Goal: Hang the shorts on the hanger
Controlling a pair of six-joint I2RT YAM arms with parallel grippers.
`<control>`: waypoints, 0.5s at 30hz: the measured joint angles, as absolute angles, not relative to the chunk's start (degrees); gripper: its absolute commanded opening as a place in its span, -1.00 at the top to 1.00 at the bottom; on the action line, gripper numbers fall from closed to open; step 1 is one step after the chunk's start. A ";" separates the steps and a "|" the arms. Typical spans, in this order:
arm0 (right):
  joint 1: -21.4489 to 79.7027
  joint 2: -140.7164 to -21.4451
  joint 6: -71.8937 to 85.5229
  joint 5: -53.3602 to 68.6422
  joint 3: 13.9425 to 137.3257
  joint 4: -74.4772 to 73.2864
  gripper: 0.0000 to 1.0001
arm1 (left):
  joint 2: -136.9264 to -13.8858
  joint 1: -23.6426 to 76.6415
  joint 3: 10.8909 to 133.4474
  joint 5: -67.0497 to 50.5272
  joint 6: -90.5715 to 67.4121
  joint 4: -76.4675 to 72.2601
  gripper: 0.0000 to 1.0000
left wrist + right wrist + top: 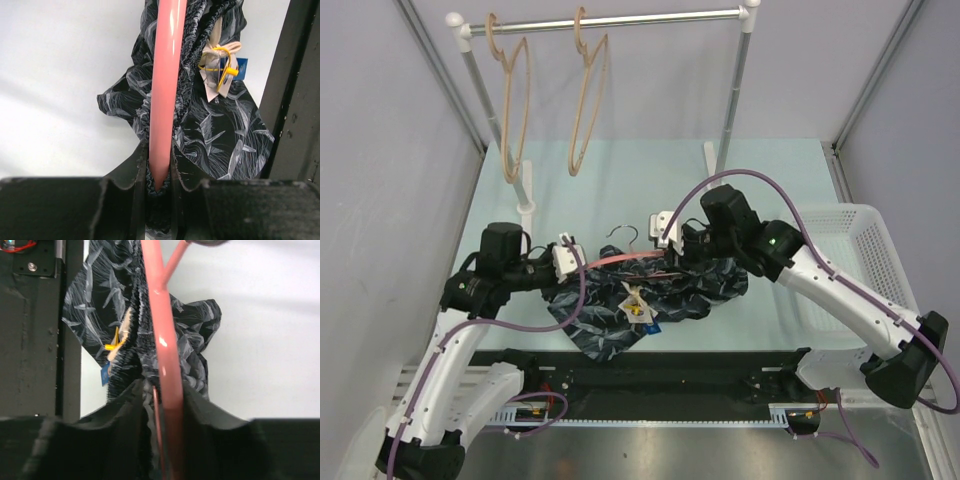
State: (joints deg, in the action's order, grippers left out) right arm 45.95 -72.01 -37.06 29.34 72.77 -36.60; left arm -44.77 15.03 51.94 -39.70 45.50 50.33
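Observation:
The navy leaf-print shorts point(640, 300) hang over the pink-red hanger point(620, 259), held between both arms above the table near its front edge. Their drawstring and yellow-blue tag point(638, 308) dangle in the middle. My left gripper point(570, 262) is shut on the hanger's left end together with the waistband; the left wrist view shows the pink bar point(165, 90) and gathered fabric point(220, 140) between my fingers. My right gripper point(670, 245) is closing on the hanger's right end with fabric; the right wrist view shows the bar point(165, 350) and shorts point(195, 340). The silver hook point(623, 236) points to the back.
A white clothes rail point(610, 22) stands at the back with two tan wooden hangers point(510, 90) point(588, 90) on it. A white plastic basket point(860, 270) sits at the right. A black frame point(650, 385) runs along the table's front edge.

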 measured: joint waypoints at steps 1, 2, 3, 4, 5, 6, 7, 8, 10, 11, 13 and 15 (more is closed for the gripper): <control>45.95 -72.01 -36.93 29.10 72.75 -36.67 0.89 | -44.71 15.03 52.07 -39.86 45.45 50.26 1.00; 45.98 -72.01 -36.58 28.64 72.90 -36.69 1.00 | -44.66 15.03 52.12 -40.05 45.45 50.26 0.99; 45.95 -71.99 -36.07 28.93 73.25 -37.36 1.00 | -44.66 15.03 52.14 -40.29 44.99 50.04 0.99; 45.95 -71.94 -35.86 28.62 73.36 -37.58 1.00 | -44.75 14.96 52.16 -40.47 44.66 49.71 0.92; 45.98 -71.79 -35.35 28.27 73.54 -37.85 1.00 | -44.84 14.94 52.21 -40.60 44.34 49.54 0.83; 45.95 -71.53 -34.76 27.83 73.65 -37.95 1.00 | -44.95 14.94 52.29 -40.88 43.79 49.15 0.71; 45.95 -71.16 -34.33 27.59 73.67 -38.02 1.00 | -45.08 14.94 52.47 -41.06 43.42 48.84 0.59; 45.95 -70.72 -33.95 27.33 73.69 -38.11 1.00 | -45.28 14.94 52.73 -41.25 42.98 48.56 0.36; 45.71 -69.47 -32.67 26.68 73.76 -38.39 1.00 | -45.78 14.98 53.74 -41.98 41.21 47.62 -0.01; 45.56 -68.86 -32.16 26.28 73.76 -38.76 1.00 | -46.02 14.92 54.26 -42.26 40.60 47.20 -0.12; 44.64 -67.53 -30.94 25.28 73.78 -39.83 1.00 | -46.44 14.52 55.75 -43.13 39.11 46.44 -0.34; 42.65 -66.26 -29.15 24.18 74.35 -41.56 1.00 | -46.44 13.74 57.12 -44.42 36.95 45.34 -0.66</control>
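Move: The pink hanger's right arm already lies between my open right fingers. The hanger's hook stands some 10 cm to that hand's left and 5 cm farther out. The tags on the shorts lie about 8 cm left of the hand, 9 cm nearer me and roughly 6 cm lower. My left hand still pinches the hanger's left end with the waistband; from there the hook is about 14 cm right and 8 cm ahead, the tags 16 cm right, 6 cm back and 6 cm below. I shut my right fingers on the hanger's arm, then lift it a good 2 cm and draw it about 4 cm to the right, turning the wrist some 10 degrees clockwise. With the right grip set, my left hand spreads its fingers, lets go of the hanger's end and the waistband, and rises about 4.5 cm, easing slightly right and tipping a little. ##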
